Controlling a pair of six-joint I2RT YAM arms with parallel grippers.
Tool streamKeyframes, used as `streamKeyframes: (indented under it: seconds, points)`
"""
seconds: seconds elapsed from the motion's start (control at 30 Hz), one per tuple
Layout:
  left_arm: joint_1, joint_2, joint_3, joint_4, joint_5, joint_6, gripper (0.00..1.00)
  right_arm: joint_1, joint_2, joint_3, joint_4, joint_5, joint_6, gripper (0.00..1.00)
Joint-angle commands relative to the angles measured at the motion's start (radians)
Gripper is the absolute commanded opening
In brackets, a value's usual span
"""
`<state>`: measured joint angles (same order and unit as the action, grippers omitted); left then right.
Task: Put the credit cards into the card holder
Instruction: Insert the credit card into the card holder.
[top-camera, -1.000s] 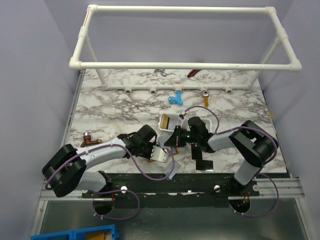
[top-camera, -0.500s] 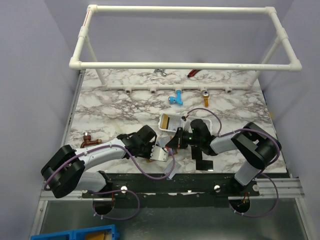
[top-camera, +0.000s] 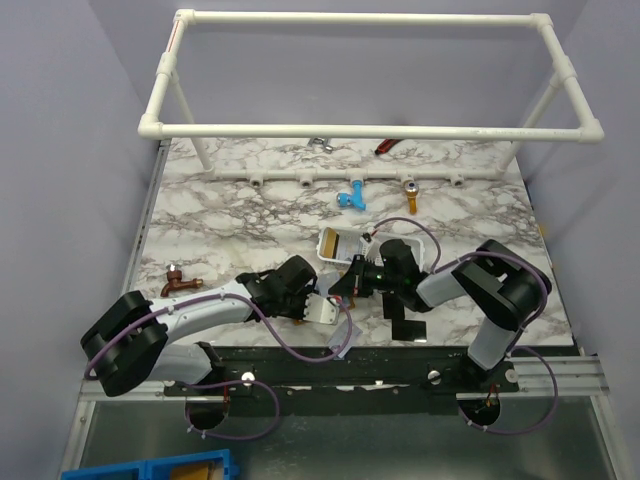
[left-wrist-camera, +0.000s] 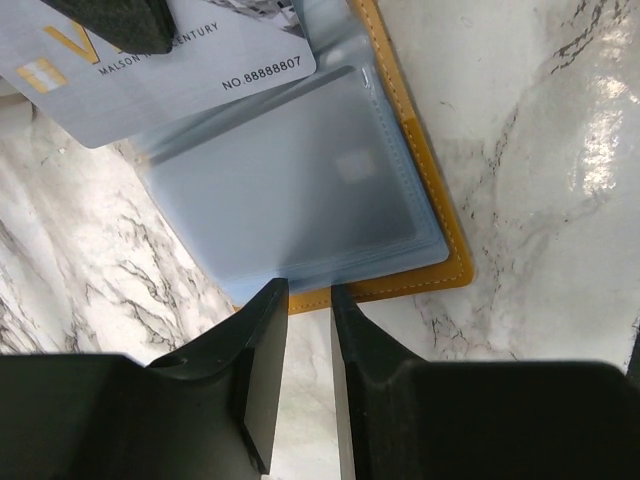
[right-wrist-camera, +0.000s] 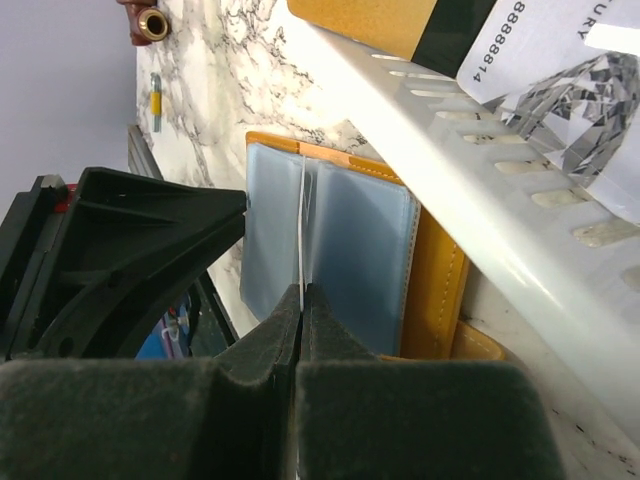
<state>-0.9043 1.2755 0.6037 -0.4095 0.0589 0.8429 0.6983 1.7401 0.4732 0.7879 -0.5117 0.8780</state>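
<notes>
The card holder (left-wrist-camera: 300, 190) lies open on the marble, its bluish clear sleeves up and its orange edge toward my left gripper; it also shows in the top view (top-camera: 325, 310). My left gripper (left-wrist-camera: 308, 292) has its jaws a narrow gap apart, tips over the holder's near edge, bare table visible between them. My right gripper (right-wrist-camera: 301, 292) is shut on a silvery-white credit card (left-wrist-camera: 150, 75). That card (right-wrist-camera: 301, 220) is held above the card holder (right-wrist-camera: 365, 250). Two black cards (top-camera: 405, 320) lie on the table near the right arm.
A white mesh basket (right-wrist-camera: 480, 170) just beyond the holder holds a gold card (right-wrist-camera: 370, 20) and a white card (right-wrist-camera: 530, 40). A brass fitting (top-camera: 175, 280) sits at the left, a blue fitting (top-camera: 351, 197) farther back. A white pipe frame (top-camera: 370, 130) spans the rear.
My right gripper has moved a little left and nearer with the card, toward the open holder. The left gripper stayed where it was.
</notes>
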Motion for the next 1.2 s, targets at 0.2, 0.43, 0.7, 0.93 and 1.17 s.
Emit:
streamKeyframes:
  seconds: [0.2, 0.43, 0.7, 0.93, 1.17]
  points:
    - [-0.018, 0.018, -0.047, 0.05, -0.082, -0.034, 0.13, -0.003, 0.041, 0.007, 0.105, -0.027, 0.033, 0.01]
    - [-0.022, 0.003, -0.058, 0.031, -0.076, -0.078, 0.04, -0.004, 0.041, 0.002, 0.135, -0.03, 0.051, 0.01]
    - [-0.043, 0.002, -0.072, 0.031, -0.074, -0.105, 0.03, -0.002, 0.076, 0.01, 0.162, -0.051, 0.071, 0.01]
    - [-0.059, 0.003, -0.074, 0.038, -0.082, -0.13, 0.02, -0.003, 0.079, 0.007, 0.169, -0.051, 0.085, 0.01]
    - [-0.086, 0.007, -0.089, 0.047, -0.104, -0.181, 0.0, 0.002, 0.102, 0.009, 0.193, -0.031, 0.13, 0.01]
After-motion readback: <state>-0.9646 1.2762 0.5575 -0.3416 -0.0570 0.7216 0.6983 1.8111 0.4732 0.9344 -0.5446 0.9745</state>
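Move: Pinched in the right hand, the card faces its pocket, whose middle lies about 5 cm left, 3 cm back and 2 cm below. The white basket stands roughly 11 cm ahead of the right hand and 7 cm to its right; a loose card lies some 11 cm back, 1 cm right. The left hand is poised over the card holder's left edge, the holder's middle about 6 cm to its right and 1 cm back. Closing from about a quarter open to shut, the left fingers sink about half a centimetre and seem to pinch the holder's left edge, the hand turning some 5 degrees counter-clockwise. Meanwhile the right hand keeps its grip on the card and eases about 1 cm left towards the pocket, wavering up and down to end half a centimetre higher, its wrist rolling some 5 degrees. ##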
